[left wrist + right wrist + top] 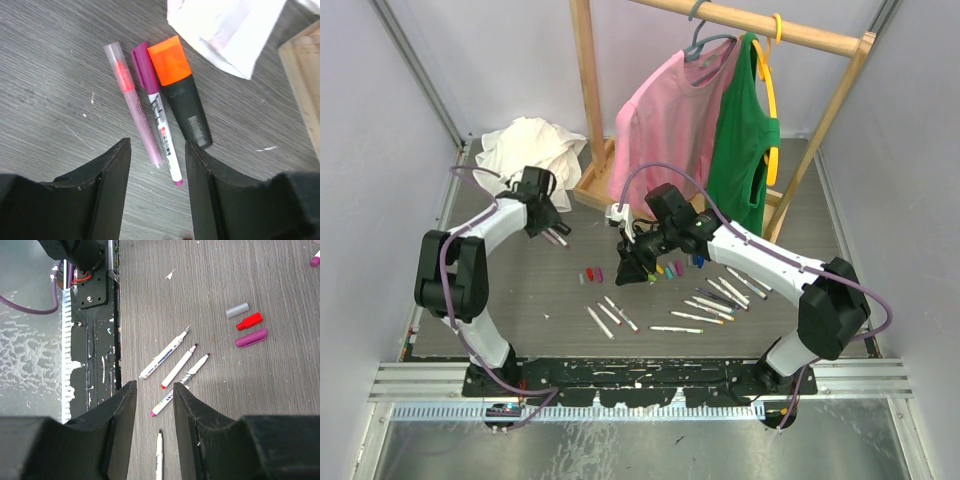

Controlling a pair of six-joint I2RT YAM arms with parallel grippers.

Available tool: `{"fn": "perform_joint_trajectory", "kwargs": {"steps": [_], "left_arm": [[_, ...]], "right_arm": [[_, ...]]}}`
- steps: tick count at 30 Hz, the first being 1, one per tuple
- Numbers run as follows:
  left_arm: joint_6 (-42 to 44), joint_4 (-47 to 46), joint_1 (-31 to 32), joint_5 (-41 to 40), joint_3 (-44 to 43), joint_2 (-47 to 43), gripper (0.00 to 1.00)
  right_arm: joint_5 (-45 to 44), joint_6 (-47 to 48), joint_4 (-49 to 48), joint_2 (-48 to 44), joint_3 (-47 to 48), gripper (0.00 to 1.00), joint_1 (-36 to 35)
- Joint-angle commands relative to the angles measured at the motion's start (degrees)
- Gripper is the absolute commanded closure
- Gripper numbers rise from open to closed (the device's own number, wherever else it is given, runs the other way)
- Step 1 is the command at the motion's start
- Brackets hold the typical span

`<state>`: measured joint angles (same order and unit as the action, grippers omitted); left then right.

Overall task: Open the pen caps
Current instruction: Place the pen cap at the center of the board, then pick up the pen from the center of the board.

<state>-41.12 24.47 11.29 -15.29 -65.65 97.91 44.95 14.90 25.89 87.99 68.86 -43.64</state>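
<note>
In the left wrist view three capped pens lie side by side on the grey table: a pink pen [134, 102] with a clear cap, a white pen [162, 130] with a purple cap [144, 67], and a stubby black marker [189, 111] with an orange cap [169, 59]. My left gripper [157, 145] hangs open just short of their near ends and holds nothing; from above it [548, 226] is at the back left. My right gripper [154, 386] is open and empty over several uncapped pens [164, 359]. Loose grey [237, 310], red [249, 321] and purple [251, 337] caps lie nearby.
A white cloth [530, 148] is crumpled at the back left, its corner [225, 30] close to the marker. A wooden clothes rack [588, 100] holds a pink shirt [665, 120] and a green top [745, 150]. More pens [725, 295] and a row of caps [670, 268] lie mid-table.
</note>
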Motion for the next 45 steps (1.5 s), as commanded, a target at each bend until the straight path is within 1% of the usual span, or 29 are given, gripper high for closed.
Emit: {"fn": "perform_joint_trajectory", "kwargs": {"steps": [1, 7, 14, 17, 24, 27, 29, 31, 32, 36, 40, 42, 45], "left_arm": [[0.1, 6.3, -0.3, -3.5, -4.5, 3.4, 0.53], [0.7, 6.4, -0.4, -3.5, -5.7, 5.5, 0.62], [0.8, 6.6, -0.9, -2.1, -6.4, 8.3, 0.68], [0.7, 6.4, -0.9, -1.7, -6.2, 8.7, 0.69], [0.6, 6.3, -1.2, -1.2, -5.0, 8.8, 0.75], [0.5, 6.3, -1.4, -1.1, -4.2, 8.5, 0.81], [0.6, 6.3, -1.8, -1.0, -3.4, 7.9, 0.88], [0.6, 6.3, -2.2, -0.7, -2.6, 6.8, 0.97], [0.8, 6.2, -2.3, -0.8, -2.0, 6.0, 1.00], [0.9, 5.6, -2.5, -2.6, 0.9, 1.7, 1.00], [0.8, 4.5, -2.5, -2.6, 5.1, -5.7, 1.00], [0.9, 2.6, -2.5, -0.7, 7.9, -10.3, 1.00], [1.1, -2.3, -2.5, 5.7, 13.8, -18.5, 1.00]], "right_arm": [[0.8, 0.7, -0.1, -2.1, 0.4, 0.59, 0.1], [0.8, 0.8, 0.0, -1.9, 0.4, 0.59, 0.2], [0.8, 0.9, 0.2, -1.8, 0.5, 0.59, 0.1], [0.8, 0.9, 0.2, -1.7, 0.5, 0.59, 0.2], [0.9, 1.0, 0.3, -1.7, 0.6, 0.59, 0.1], [1.0, 1.0, 0.3, -1.8, 0.6, 0.59, 0.2], [1.1, 1.0, 0.4, -1.9, 0.6, 0.59, 0.2], [1.2, 1.0, 0.4, -1.9, 0.6, 0.59, 0.2], [1.2, 1.0, 0.4, -1.9, 0.6, 0.59, 0.2], [1.4, 0.9, 0.4, -1.9, 0.6, 0.59, 0.2], [1.9, 1.0, 0.4, -2.3, 0.6, 0.59, 0.3], [2.2, 1.0, 0.4, -2.5, 0.6, 0.59, 0.3], [2.1, 0.8, 0.3, -3.2, 0.6, 0.59, 0.5]]}}
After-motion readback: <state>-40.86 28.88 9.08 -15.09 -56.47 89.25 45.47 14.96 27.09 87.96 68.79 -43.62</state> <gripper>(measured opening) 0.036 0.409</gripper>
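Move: The pink pen that the left hand goes for lies below the open fingers, its middle about 2 cm ahead, 3 cm to the left and 5 cm lower. Beside it, at table height, the purple-capped pen has its middle some 2 cm ahead and level sideways, and the orange-black marker about 4 cm ahead and 1 cm right. From the idle right hand the pink pen is roughly 20 cm ahead, 20 cm left and 17 cm down. Sinking about 4.5 cm with the fingers tipping some 10 degrees steeper, the left hand settles over the uncapped end of the pink pen, narrowing as it goes, then shuts and pinches the barrel nearer that end. With the pen held, it draws back some 4 cm towards the base, slightly left, and starts to rise. ##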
